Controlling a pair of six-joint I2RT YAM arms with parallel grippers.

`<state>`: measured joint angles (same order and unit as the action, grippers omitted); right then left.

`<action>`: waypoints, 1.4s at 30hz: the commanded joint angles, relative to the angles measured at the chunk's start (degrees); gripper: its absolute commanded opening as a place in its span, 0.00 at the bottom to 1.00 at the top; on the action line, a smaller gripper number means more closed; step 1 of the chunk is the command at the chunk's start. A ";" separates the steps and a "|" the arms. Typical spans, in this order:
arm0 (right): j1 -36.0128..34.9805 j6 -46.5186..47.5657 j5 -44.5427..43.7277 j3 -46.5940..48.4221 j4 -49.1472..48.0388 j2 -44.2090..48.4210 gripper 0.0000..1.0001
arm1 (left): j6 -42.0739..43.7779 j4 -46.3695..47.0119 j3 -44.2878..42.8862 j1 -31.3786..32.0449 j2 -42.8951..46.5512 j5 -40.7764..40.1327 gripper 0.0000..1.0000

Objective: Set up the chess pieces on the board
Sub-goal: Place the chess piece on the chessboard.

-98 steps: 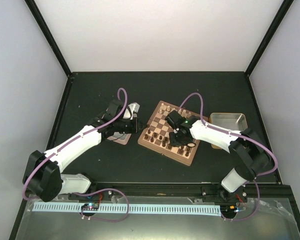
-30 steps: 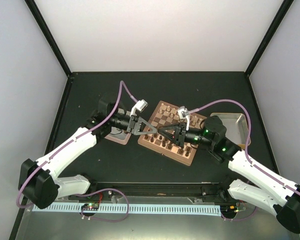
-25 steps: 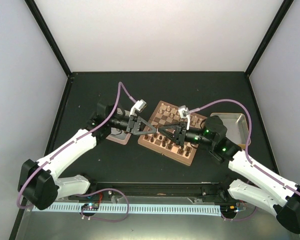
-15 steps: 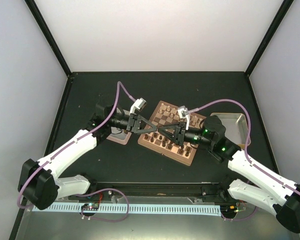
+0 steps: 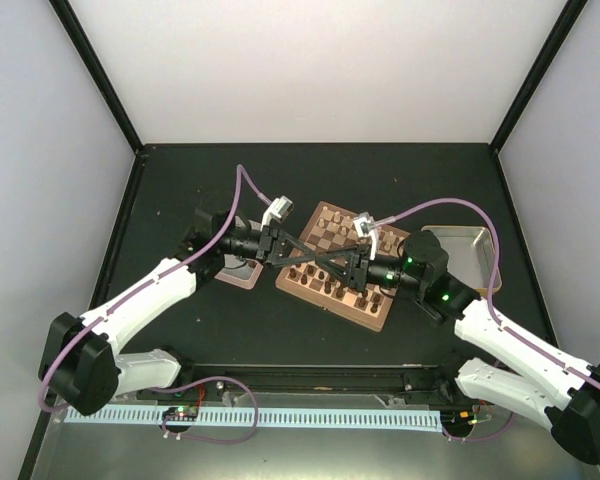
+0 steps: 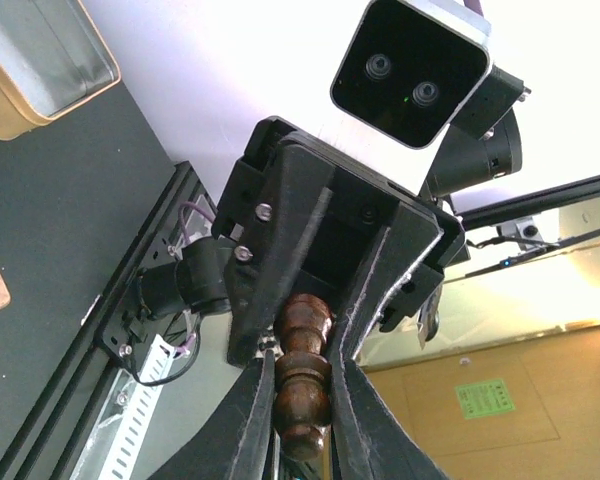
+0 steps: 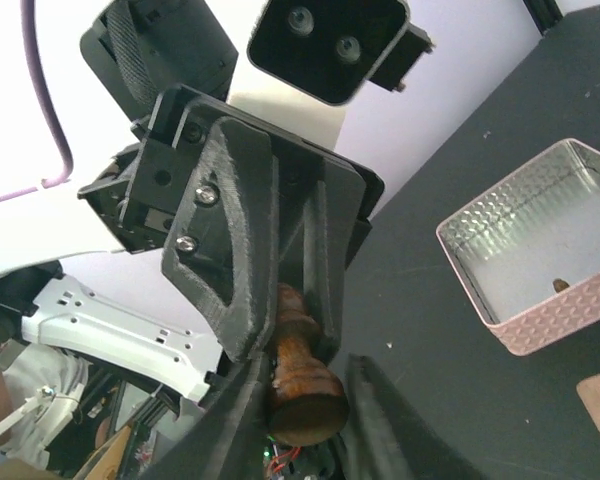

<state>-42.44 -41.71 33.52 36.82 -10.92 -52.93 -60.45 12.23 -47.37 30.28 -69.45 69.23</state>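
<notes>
Above the board my two grippers meet tip to tip. One dark brown chess piece lies level between them. My left gripper is shut on its rounded end, both fingers pressed against it. My right gripper is opening around the wide base of the same chess piece. Seen from above, the left gripper and the right gripper overlap and hide the piece. More dark chess pieces stand in rows on the board's near side.
A pink tray lies left of the board, partly under my left arm. In the right wrist view that tray has one small piece inside. A metal tray sits to the right of the board. White walls frame the table.
My left gripper has shut on the chess piece that my right gripper held out. Both arms have stayed almost still above the board.
</notes>
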 commanded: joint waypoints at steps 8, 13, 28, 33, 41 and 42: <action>-0.11 3.66 -22.02 2.22 15.58 9.95 0.65 | 21.73 -27.61 -7.56 -0.36 -1.25 -13.21 0.07; -0.15 0.94 -44.07 6.52 30.98 13.24 0.68 | 31.54 -40.78 -11.56 2.57 -3.45 -28.95 0.05; -0.08 -15.67 -73.49 9.52 58.83 13.98 0.68 | 35.88 -60.50 -28.04 26.75 -20.97 -70.57 0.04; -0.09 -17.62 -75.86 8.94 61.14 15.07 0.69 | 36.36 -64.66 -33.13 30.61 -26.27 -74.19 0.04; -0.10 -19.36 -77.80 7.74 63.50 17.81 0.69 | 36.92 -69.35 -39.60 33.42 -33.94 -76.08 0.04; -0.10 -19.49 -77.80 7.54 63.60 18.23 0.69 | 36.84 -70.04 -40.20 33.51 -34.29 -76.54 0.04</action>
<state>-42.44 -58.94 -40.32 44.99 50.87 -36.14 -24.21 -52.84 -83.50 62.98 -101.82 -3.90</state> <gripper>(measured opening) 0.690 0.132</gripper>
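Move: Both grippers grip the same dark chess piece end to end, some 27 cm above the board. Its place, the empty square in the nearest row, lies from the left gripper about 4 cm ahead and 8 cm right. A dark knight stands 3 cm right of that square and 1 cm nearer, a pawn 2 cm beyond it and 1 cm right. From the right gripper the square is about 4 cm ahead, 5 cm left; the right tray is about 12 cm ahead, 31 cm right. Keep the left fingers shut on the piece while the right gripper opens, lets go and swings some 25 cm right towards its tray, sinking a little and turning clockwise. Bring the left gripper down about 18 cm and a little right towards the empty square, easing forward first and then back, rolling it roughly 75 degrees until its fingers point down. ##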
